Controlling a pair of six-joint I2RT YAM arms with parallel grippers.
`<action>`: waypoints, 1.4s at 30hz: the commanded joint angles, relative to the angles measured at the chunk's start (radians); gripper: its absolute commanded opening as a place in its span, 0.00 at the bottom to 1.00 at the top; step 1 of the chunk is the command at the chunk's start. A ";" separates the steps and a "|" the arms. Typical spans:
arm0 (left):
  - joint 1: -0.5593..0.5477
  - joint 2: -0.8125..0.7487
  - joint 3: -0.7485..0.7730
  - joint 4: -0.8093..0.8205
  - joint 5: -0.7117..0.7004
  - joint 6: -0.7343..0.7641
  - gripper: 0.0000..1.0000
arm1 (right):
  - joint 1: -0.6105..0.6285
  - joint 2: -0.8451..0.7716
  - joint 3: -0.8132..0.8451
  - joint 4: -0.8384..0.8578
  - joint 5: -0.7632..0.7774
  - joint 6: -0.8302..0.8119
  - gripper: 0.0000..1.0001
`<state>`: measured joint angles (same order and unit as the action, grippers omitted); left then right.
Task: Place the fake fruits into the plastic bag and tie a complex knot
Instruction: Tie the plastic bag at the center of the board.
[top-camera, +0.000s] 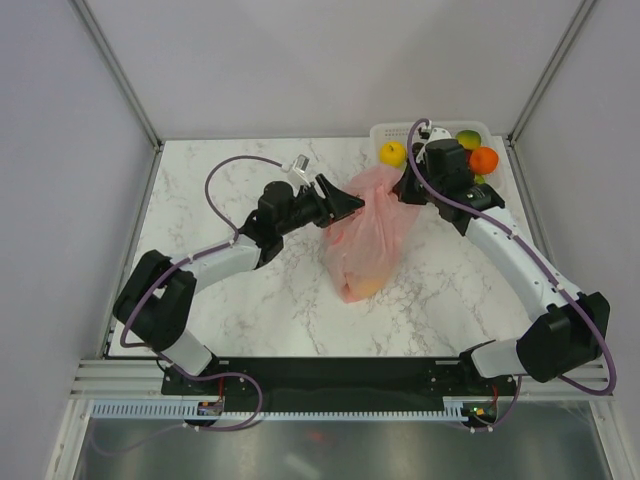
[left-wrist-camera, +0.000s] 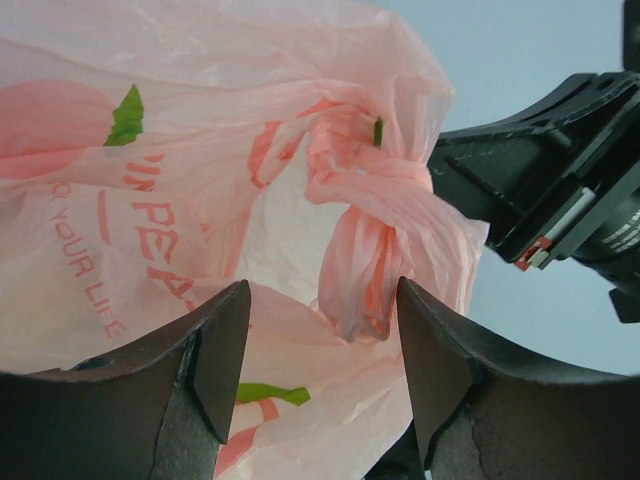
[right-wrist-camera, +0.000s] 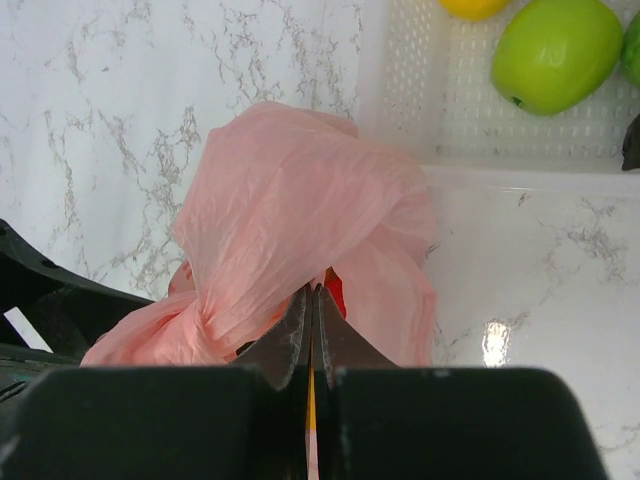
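Note:
The pink plastic bag (top-camera: 365, 235) lies in the middle of the table, its top pulled up between the two grippers. A fruit shows yellowish through its lower end (top-camera: 365, 288). The handles are twisted into a knot (left-wrist-camera: 375, 180), and one tail (left-wrist-camera: 360, 290) hangs down from it. My left gripper (left-wrist-camera: 322, 290) is open, its fingers standing on either side of that tail without touching it. My right gripper (right-wrist-camera: 312, 290) is shut on a bunched piece of the bag (right-wrist-camera: 290, 220) beside the knot. Yellow (top-camera: 393, 152), green (top-camera: 468, 139) and orange (top-camera: 484, 160) fruits lie in the basket.
The white lattice basket (top-camera: 380, 130) stands at the back right corner, just behind my right gripper (top-camera: 405, 190). In the right wrist view its floor (right-wrist-camera: 440, 110) holds a green fruit (right-wrist-camera: 555, 50). Grey walls enclose the marble table (top-camera: 230, 310).

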<state>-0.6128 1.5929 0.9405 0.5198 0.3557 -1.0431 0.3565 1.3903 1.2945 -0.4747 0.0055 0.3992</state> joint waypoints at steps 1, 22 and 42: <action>-0.002 -0.007 -0.026 0.150 -0.038 -0.080 0.68 | 0.015 -0.027 -0.017 0.048 -0.035 0.039 0.00; -0.002 -0.014 -0.071 0.269 -0.054 -0.143 0.44 | 0.029 -0.022 -0.032 0.059 -0.045 0.064 0.00; 0.030 -0.010 0.164 -0.119 0.081 0.210 0.02 | 0.029 -0.066 -0.049 0.080 0.008 -0.002 0.00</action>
<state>-0.5976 1.5887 1.0424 0.4862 0.3695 -0.9607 0.3805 1.3827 1.2629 -0.4431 -0.0250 0.4171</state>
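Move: The left hand, open, has the bunched fold of the plastic bag just off its fingertips: about 1 cm ahead, 2 cm right and 2 cm up. The bag's fruit-filled body hangs roughly 12 cm back, 3 cm right and 12 cm lower; the fruit basket is some 15 cm ahead, 21 cm right and 18 cm down. From the right hand, already gripping the bag, the fold lies about 6 cm left, 1 cm back and 2 cm down. The left fingers close from well open to shut, pinching the bunched fold of the bag, after the hand has risen about 2 cm with a roll of nearly 10 degrees, left side down. It then unrolls and lifts some 2 cm more, edging forward. The right hand keeps its shut grip, eases about 1.5 cm left towards the left hand early on, then holds there. ##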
